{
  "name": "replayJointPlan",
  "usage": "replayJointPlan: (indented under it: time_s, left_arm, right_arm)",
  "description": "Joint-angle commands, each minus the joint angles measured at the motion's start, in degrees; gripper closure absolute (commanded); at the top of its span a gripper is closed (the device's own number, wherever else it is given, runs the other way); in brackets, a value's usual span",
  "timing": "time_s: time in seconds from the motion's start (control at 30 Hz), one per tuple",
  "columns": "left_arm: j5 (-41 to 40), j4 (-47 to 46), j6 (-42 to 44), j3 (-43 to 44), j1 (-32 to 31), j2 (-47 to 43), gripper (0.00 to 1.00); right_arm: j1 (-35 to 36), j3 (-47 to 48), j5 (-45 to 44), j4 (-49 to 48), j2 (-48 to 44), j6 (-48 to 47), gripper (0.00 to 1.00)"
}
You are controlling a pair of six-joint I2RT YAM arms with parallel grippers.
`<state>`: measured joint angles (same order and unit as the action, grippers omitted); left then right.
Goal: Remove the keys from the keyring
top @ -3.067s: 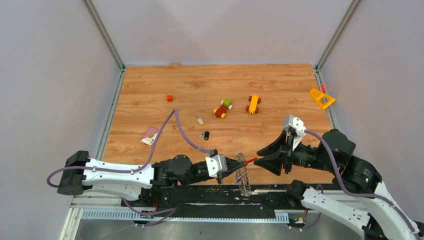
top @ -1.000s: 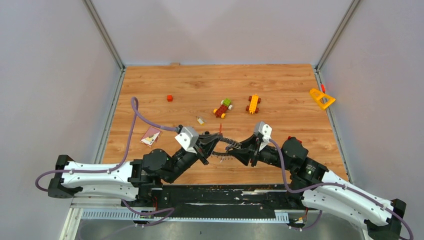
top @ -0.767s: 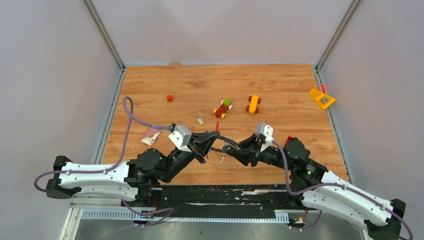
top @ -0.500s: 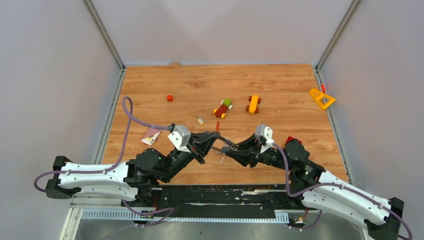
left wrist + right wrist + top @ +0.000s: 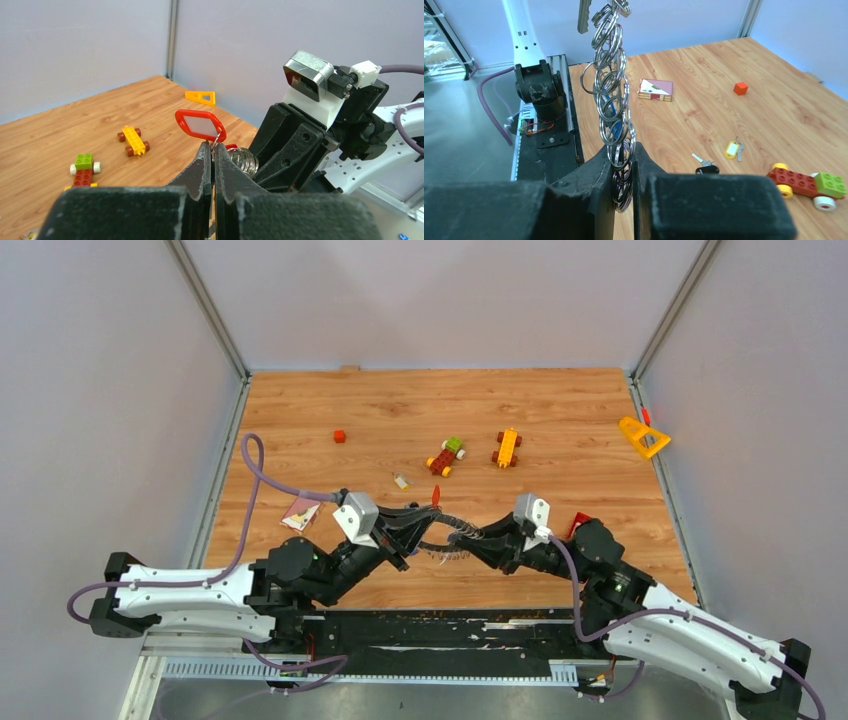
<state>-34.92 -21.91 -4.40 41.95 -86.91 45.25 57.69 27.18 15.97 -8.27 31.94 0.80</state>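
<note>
The keyring is a chain of silver split rings stretched between my two grippers above the table. My left gripper is shut on the small wire loop of a red key tag, which stands just above its fingertips; in the left wrist view the gripper has the coiled rings right behind it. My right gripper is shut on the keyring. A silver key hangs at the chain's top end and a blue piece shows inside the rings.
On the table lie a black-headed key, a yellow-tagged key, a pink card, a red cube, two block vehicles and a yellow triangle at the far right wall.
My left gripper has moved up and away from the near edge, my right gripper mainly left and down. Over the last second my left gripper has drawn back left a little. The ring chain now stretches between the grippers.
</note>
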Motion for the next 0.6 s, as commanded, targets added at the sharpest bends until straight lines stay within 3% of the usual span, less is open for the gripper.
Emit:
replayJointPlan:
  time_s: [0.0, 0.2, 0.3, 0.4, 0.57]
  left_arm:
    - [1.1, -4.9, -0.4, 0.9, -0.1, -3.0, 1.00]
    - [4.2, -5.9, 0.0, -1.1, -0.1, -6.3, 0.95]
    - [5.5, -4.4, 0.0, -1.4, -0.1, -8.1, 0.87]
    - [8.3, -4.6, 0.0, -2.7, -0.1, -10.7, 0.79]
    - [10.0, -6.9, -0.1, -5.1, -0.1, -12.8, 0.76]
  right_arm:
    - [0.3, 5.4, -0.9, 5.2, -1.9, -6.4, 1.00]
    - [0.3, 15.9, -4.2, 14.6, -0.2, -17.1, 1.00]
    - [0.3, 21.3, -4.4, 18.1, 0.7, -22.2, 1.00]
    - [0.3, 23.9, -3.0, 19.2, 0.8, -28.1, 1.00]
    - [0.3, 26.4, -1.8, 18.5, 2.2, -33.0, 1.00]
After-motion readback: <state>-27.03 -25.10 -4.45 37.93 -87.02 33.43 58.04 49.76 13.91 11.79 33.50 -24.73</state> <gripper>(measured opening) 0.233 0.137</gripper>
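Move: Just to the right of the left fingers and below them hangs the large keyring, its middle roughly 3 cm right and 6 cm down; from the right hand, which already grips its lower end, that middle is some 4 cm left and 5 cm up. The red key tag stands about 3 cm ahead of the left fingertips and 2 cm up. On the table, the black key lies some 18 cm ahead of the left hand, 4 cm left and 36 cm below. Raising the keyring in its unchanged grip, the right hand climbs about 10 cm, drifts some 3 cm right, and rolls about 25 degrees, its forward side turning up. The left hand, first still shut, backs off leftward and up some 4 cm each way and a little back, fingers tipping up, then opens partway and lets go of the red-tagged piece. ##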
